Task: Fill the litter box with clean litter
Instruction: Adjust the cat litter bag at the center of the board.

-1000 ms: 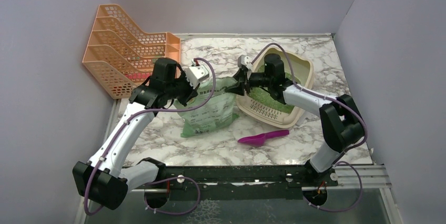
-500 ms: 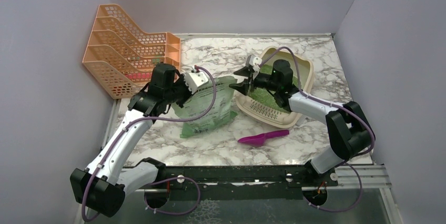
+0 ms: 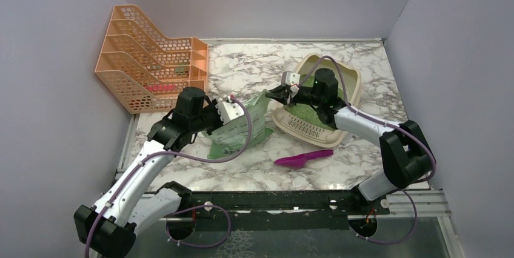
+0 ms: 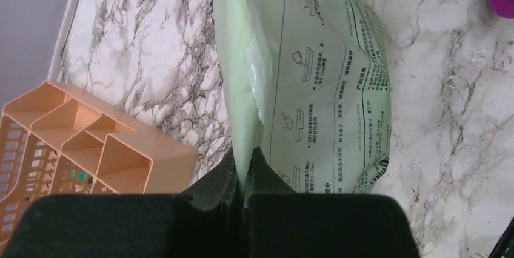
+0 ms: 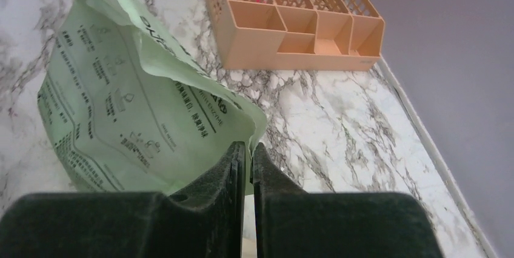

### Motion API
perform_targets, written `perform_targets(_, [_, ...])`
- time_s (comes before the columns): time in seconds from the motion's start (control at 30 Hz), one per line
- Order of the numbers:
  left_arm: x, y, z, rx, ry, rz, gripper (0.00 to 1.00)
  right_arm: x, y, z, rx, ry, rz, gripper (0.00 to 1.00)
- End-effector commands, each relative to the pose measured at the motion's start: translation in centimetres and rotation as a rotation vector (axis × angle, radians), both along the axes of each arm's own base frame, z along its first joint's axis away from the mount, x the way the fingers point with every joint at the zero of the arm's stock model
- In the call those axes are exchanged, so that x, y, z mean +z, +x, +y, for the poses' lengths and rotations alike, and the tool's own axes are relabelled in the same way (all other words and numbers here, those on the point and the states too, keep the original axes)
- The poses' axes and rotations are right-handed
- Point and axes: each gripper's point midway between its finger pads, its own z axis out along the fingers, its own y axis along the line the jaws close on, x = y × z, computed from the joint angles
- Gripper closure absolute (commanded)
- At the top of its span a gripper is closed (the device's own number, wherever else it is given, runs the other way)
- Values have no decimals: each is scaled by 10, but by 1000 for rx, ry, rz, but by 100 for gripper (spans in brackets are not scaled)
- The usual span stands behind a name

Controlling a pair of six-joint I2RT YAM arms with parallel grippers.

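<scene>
The beige litter box [image 3: 355, 82] sits tilted at the back right, with green litter [image 3: 305, 113] lying in it. The pale green printed litter bag [image 3: 247, 126] slumps on the marble just left of the box. My left gripper [image 3: 234, 111] is shut on the bag's left edge; in the left wrist view the film [image 4: 327, 82] runs down between the closed fingers [image 4: 244, 170]. My right gripper [image 3: 274, 93] is at the bag's upper right corner. In the right wrist view its jaws [image 5: 249, 149] are nearly closed at the bag's thin edge [image 5: 121, 112].
An orange mesh file rack [image 3: 145, 58] stands at the back left, close behind the left arm, also visible as the rack [image 4: 91, 149] and rack [image 5: 297, 28]. A magenta scoop [image 3: 303, 159] lies on the marble in front of the litter box. Grey walls enclose three sides.
The right gripper stood open beside the bag's corner and is now nearly closed at it. The left arm has drawn back and down, and the bag has sagged lower.
</scene>
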Motion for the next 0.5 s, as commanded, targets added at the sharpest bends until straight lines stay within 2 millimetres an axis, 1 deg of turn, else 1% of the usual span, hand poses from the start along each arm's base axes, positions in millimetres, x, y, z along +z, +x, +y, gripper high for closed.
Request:
perform_targets(0.0, [-15, -18, -3, -57, 55, 24, 100, -16, -35, -4, 164, -100, -13, 83])
perform_targets(0.03, [-19, -19, -2, -56, 80, 26, 100, -21, -43, -6, 197, -129, 10, 81])
perform_targets(0.07, [-24, -21, -2, -61, 110, 25, 100, -27, -49, -8, 218, -155, 31, 74])
perform_targets(0.1, [-28, -22, -1, -61, 140, 22, 100, -30, -54, -10, 235, -178, 51, 70])
perform_targets(0.13, [-31, -24, -1, -69, 165, 16, 100, -32, -58, -13, 246, -203, 70, 65])
perform_targets(0.17, [-33, -25, -1, -74, 188, 9, 100, -31, -61, -15, 245, -216, 89, 62])
perform_targets(0.2, [-35, -26, -1, -79, 207, 4, 100, -25, -62, -16, 239, -214, 107, 61])
perform_targets(0.33, [-41, -29, 5, -76, 286, -27, 100, 16, -66, -15, 209, -144, 129, 55])
perform_targets(0.4, [-37, -30, 10, -81, 301, -63, 100, 31, -63, -14, 182, -108, 137, 54])
perform_targets(0.47, [-32, -33, 14, -93, 303, -96, 100, 40, -56, -14, 146, -83, 154, 53])
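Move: Both hands already pinch the upper rim of the cat litter bag. The bag's middle lies about 10 cm left, 6 cm back and 11 cm below the right hand; from the left hand it is roughly 3 cm ahead, 6 cm right and 10 cm down. Counted from the right hand, the litter box is some 20 cm right and 10 cm ahead, and the purple scoop 13 cm right and 14 cm back, both low on the table. The right fingers open to nearly half width and let go of the bag's right-hand rim corner, while that hand draws back about 5 cm along the bag's open mouth, first dipping 2–3 cm and then rising again, its fingertips tipping down and swinging slightly counter-clockwise. The left fingers stay shut on their side of the rim and pull it down and back about 3 cm, with a little to the right, as the wrist tilts some 15 degrees. ##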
